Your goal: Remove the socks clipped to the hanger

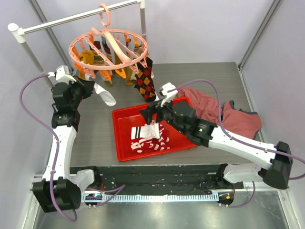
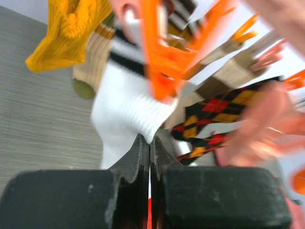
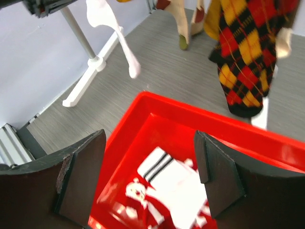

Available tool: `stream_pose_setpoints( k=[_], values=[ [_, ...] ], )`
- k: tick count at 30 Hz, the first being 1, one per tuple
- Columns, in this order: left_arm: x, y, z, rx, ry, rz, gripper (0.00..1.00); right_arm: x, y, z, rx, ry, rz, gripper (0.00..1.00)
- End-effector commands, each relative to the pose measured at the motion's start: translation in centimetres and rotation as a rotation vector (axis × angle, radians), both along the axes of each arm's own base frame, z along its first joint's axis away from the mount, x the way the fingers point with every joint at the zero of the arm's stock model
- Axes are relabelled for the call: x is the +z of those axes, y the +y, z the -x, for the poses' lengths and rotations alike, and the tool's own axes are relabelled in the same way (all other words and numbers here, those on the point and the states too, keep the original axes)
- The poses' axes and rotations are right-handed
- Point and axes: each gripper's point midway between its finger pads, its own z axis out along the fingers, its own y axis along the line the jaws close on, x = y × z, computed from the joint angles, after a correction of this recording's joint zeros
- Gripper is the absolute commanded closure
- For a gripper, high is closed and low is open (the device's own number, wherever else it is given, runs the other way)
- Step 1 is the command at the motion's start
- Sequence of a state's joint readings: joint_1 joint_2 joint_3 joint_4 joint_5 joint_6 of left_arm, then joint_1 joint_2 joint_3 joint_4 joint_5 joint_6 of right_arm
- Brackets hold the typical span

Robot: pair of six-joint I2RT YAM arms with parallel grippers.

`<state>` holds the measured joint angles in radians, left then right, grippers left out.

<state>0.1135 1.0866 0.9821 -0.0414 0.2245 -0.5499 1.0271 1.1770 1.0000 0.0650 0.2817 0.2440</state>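
Note:
The salmon-pink hanger [image 1: 108, 47] hangs from the rail with several socks pegged to it: a mustard one [image 1: 87, 59] [image 2: 66, 28], a dark argyle one [image 1: 146, 81] [image 2: 214, 112] [image 3: 245, 57], and a white sock with dark bands [image 1: 106, 95] [image 2: 126, 107]. My left gripper [image 1: 94, 87] [image 2: 150, 143] is shut on the lower edge of that white sock, under an orange peg [image 2: 159, 57]. My right gripper [image 1: 151, 113] [image 3: 150, 176] hangs open and holds nothing above the red tray [image 1: 125, 143] [image 3: 143, 114]. A white banded sock [image 1: 144, 131] [image 3: 176, 179] and a red-and-white one [image 1: 152, 143] lie in the tray.
A large reddish-pink cloth [image 1: 214, 109] lies on the table right of the tray. The white rail [image 1: 76, 19] spans the back, and its foot [image 3: 86, 81] stands at the left. A metal frame borders the table.

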Motion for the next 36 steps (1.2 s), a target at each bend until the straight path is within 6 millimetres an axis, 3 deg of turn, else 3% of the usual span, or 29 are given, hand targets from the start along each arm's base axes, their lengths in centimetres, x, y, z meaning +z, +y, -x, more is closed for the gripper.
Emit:
stream_pose_setpoints(
  k=[1, 5, 6, 8, 10, 12, 13, 19, 24, 26, 27, 28, 30, 31, 33, 34, 36],
  values=[
    [0.3, -1.2, 2.6, -0.003, 0.021, 0.143, 1.00, 6.6, 2.9, -1.4, 0.028, -0.153, -0.131, 0.17],
    [0.8, -2.2, 4.2, -0.044, 0.017, 0.184, 1.00, 7.8, 5.6, -2.5, 0.037, -0.238, -0.162, 0.17],
    [0.9, -2.5, 4.7, -0.053, 0.023, 0.196, 1.00, 6.4, 7.0, -3.2, 0.044, -0.242, -0.124, 0.17],
    [0.9, -3.5, 5.3, -0.098, 0.034, 0.229, 1.00, 7.1, 8.7, -3.2, 0.059, -0.314, -0.101, 0.16],
    [0.9, -4.1, 5.9, -0.124, 0.043, 0.248, 1.00, 5.1, 10.9, -4.0, 0.066, -0.328, -0.051, 0.16],
    [0.5, -4.5, 6.4, -0.145, 0.063, 0.260, 1.00, 5.3, 12.5, -4.1, 0.087, -0.357, -0.041, 0.15],
    [0.5, -4.6, 6.7, -0.147, 0.062, 0.259, 1.00, 4.0, 13.7, -4.3, 0.111, -0.355, -0.026, 0.15],
    [0.2, -4.9, 7.8, -0.157, 0.094, 0.269, 1.00, 3.8, 16.7, -4.6, 0.152, -0.386, -0.038, 0.15],
    [1.1, -5.4, 8.4, -0.179, 0.086, 0.285, 1.00, 1.6, 19.1, -4.9, 0.192, -0.355, -0.017, 0.15],
    [1.8, -5.5, 8.6, -0.182, 0.076, 0.289, 1.00, 1.7, 19.5, -5.6, 0.166, -0.357, -0.020, 0.15],
    [1.8, -5.6, 8.8, -0.186, 0.080, 0.293, 1.00, 0.5, 20.0, -5.9, 0.167, -0.345, -0.005, 0.16],
    [2.1, -5.6, 8.9, -0.189, 0.077, 0.297, 1.00, 1.0, 20.4, -6.1, 0.164, -0.352, -0.014, 0.17],
    [2.3, -5.8, 9.1, -0.194, 0.077, 0.309, 1.00, -0.1, 21.1, -6.7, 0.154, -0.338, 0.005, 0.26],
    [2.5, -5.8, 9.2, -0.195, 0.074, 0.312, 1.00, 0.6, 21.3, -7.0, 0.143, -0.341, -0.007, 0.49],
    [2.8, -5.7, 9.2, -0.187, 0.070, 0.309, 1.00, 0.6, 21.1, -7.7, 0.097, -0.328, -0.014, 0.76],
    [3.1, -5.5, 9.3, -0.177, 0.063, 0.304, 1.00, 0.7, 21.0, -7.7, 0.090, -0.326, -0.021, 0.99],
    [3.5, -4.6, 9.3, -0.129, 0.060, 0.262, 0.97, 1.3, 20.5, -7.7, 0.070, -0.329, -0.068, 0.99]
  ],
)
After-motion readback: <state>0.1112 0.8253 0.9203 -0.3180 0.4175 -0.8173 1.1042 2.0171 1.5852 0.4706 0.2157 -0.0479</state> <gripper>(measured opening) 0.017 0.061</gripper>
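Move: The white striped sock is already pinched in the left hand. Its middle hangs about 2 cm back, 3 cm right and 3 cm below that hand; its orange clip is roughly 4 cm ahead and 3 cm up, a mustard sock some 10 cm ahead and 3 cm left. From the open right hand, the striped sock lies about 13 cm ahead, 26 cm left and 3 cm lower, the argyle sock about 18 cm straight ahead. The right fingers close on the hanging white sock just below the left gripper, after a swing of about 21 cm left and 7 cm forward that rises slightly, then dips, the hand turning left and tipping up. Meanwhile the shut left hand keeps its pinch and draws the sock back some 8 cm and right, rolling its left side down. ##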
